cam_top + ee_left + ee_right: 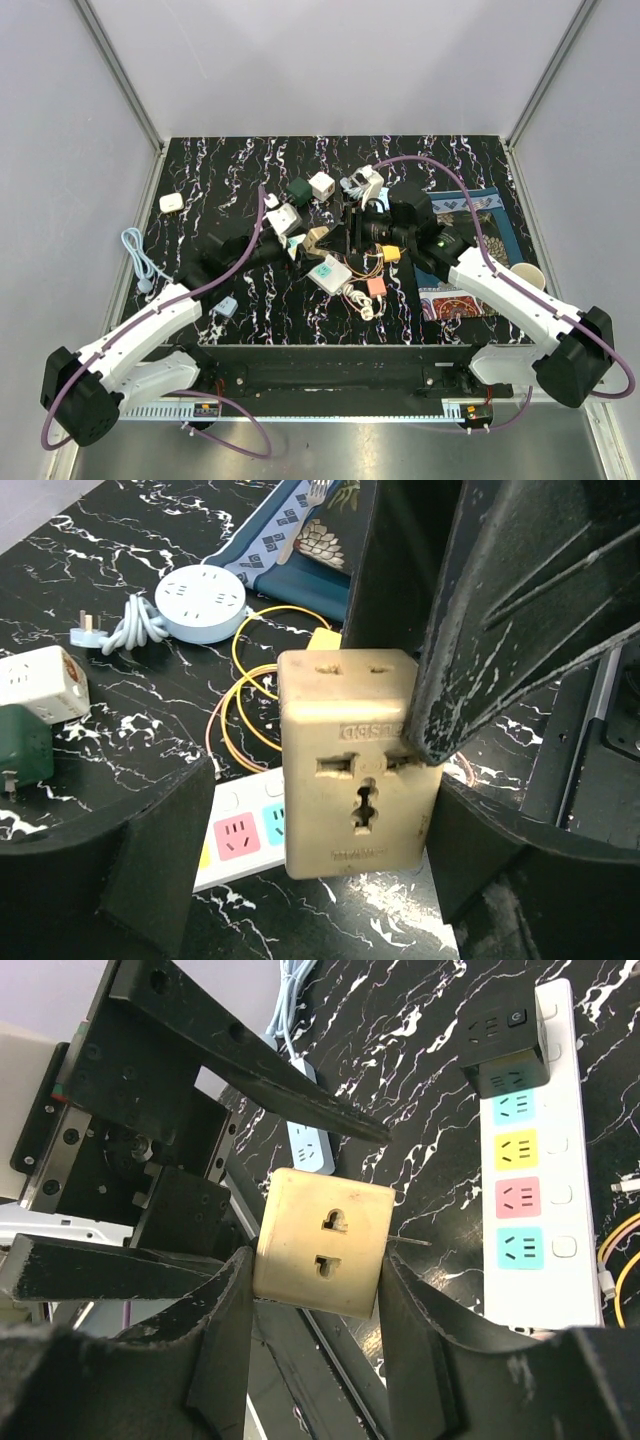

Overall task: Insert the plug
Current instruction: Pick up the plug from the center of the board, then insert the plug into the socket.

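The plug is a beige block adapter, held above the table with my right gripper shut on its two sides. In the top view the plug sits mid-table between both grippers. My left gripper is open around the same plug: there is a clear gap to its left finger, and its right finger is close beside the block. A finger of the right gripper presses the plug's upper right corner. Below lies a white power strip with coloured sockets, also visible in the left wrist view.
A black adapter sits in the strip's end socket. Around it lie a round white socket hub with its cord, white and green cube adapters, yellow wires, a patterned mat and a cup.
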You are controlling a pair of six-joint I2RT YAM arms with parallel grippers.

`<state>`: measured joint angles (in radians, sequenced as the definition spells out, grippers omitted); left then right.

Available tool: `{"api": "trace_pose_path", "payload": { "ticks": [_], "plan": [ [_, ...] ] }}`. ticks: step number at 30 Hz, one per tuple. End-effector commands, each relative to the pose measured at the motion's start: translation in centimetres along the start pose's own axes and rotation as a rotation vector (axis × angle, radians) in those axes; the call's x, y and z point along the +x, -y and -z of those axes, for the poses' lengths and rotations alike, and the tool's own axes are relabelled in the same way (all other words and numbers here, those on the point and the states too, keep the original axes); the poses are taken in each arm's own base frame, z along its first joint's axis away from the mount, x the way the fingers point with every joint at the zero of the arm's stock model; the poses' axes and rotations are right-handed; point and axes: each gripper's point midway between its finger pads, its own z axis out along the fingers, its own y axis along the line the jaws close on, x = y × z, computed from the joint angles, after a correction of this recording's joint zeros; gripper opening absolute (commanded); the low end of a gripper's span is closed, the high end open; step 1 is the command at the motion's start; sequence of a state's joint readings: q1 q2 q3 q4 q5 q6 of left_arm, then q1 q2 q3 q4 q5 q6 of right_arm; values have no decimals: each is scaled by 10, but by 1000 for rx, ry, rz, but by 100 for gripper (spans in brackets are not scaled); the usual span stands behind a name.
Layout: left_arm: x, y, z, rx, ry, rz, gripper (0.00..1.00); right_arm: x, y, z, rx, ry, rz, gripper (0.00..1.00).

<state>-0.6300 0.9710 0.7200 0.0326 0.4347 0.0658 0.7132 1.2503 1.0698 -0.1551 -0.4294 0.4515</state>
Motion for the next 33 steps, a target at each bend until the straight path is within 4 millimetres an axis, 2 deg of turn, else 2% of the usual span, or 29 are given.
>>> {"api": "trace_pose_path", "payload": {
  "ticks": [1,6,11,14,15,18,19,20,21,22,23,24,26,27,28,29,31,32,33],
  "plan": [
    [-44,3,-8,30,118,-44,82,-17,-14,8,-48,64,28,0],
    [-54,9,-12,46,155,-44,78,-15,-12,3,-42,58,-3,0],
    [-50,8,-14,21,148,-30,72,-11,-8,0,-34,48,-32,0],
    [-47,5,-14,3,145,-15,62,-7,-4,-4,-22,35,-55,0],
    [-47,5,-14,-2,147,-9,53,-5,-2,-5,-18,31,-64,0],
    [-42,1,-13,-32,129,27,34,-7,3,-5,7,43,-87,3],
    [-37,-2,-12,-51,112,42,28,-8,4,-5,12,48,-91,7],
    [-34,-4,-12,-63,101,53,22,-10,5,-4,20,55,-89,24],
    [-30,-7,-12,-90,87,75,12,-13,10,-1,35,68,-92,34],
    [-22,-9,-11,-104,61,99,9,-15,12,0,44,77,-95,45],
    [-17,-12,-11,-123,46,116,6,-18,17,2,61,91,-97,63],
    [-13,-14,-10,-143,30,142,3,-21,20,5,72,101,-100,69],
    [2,-24,-10,-206,-28,181,0,-29,36,13,127,135,-104,80],
    [9,-30,-12,-243,-50,206,0,-31,43,16,148,144,-104,83],
    [27,-32,-9,-269,-125,237,0,-35,55,22,184,163,-110,84],
    [24,-35,-10,-283,-142,250,0,-34,65,27,223,166,-104,85],
    [53,-46,-8,-336,-278,309,0,-33,77,35,274,174,-80,87],
    [59,-50,-8,-348,-313,329,0,-31,91,42,329,173,-83,88],
    [64,-58,-12,-344,-350,359,0,-30,96,45,350,174,-76,89]
  ]
}}
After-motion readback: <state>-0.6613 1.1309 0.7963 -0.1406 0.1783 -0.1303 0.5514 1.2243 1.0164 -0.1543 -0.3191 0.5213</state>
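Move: The plug is held up in the right hand's fingertips, about 1 cm to the left of that hand's point. From the left hand it sits level, some 2 cm to the right, between the open fingers. The power strip's middle is about 15 cm below the left hand and 4 cm ahead; the orange cable coil lies about 12 cm right of that hand, 2 cm ahead and 16 cm down, and the white cube some 22 cm ahead, 1 cm right and 13 cm down. The plug changes hands in the air: the left hand eases 2 cm to the right and closes its fingers on it while the right hand stays nearly still. The right fingers then open and that hand backs off forward and to the right, while the left hand lowers the plug about 6 cm towards the strip, slightly forward and left, turning some 25 degrees counter-clockwise and tipping down. ##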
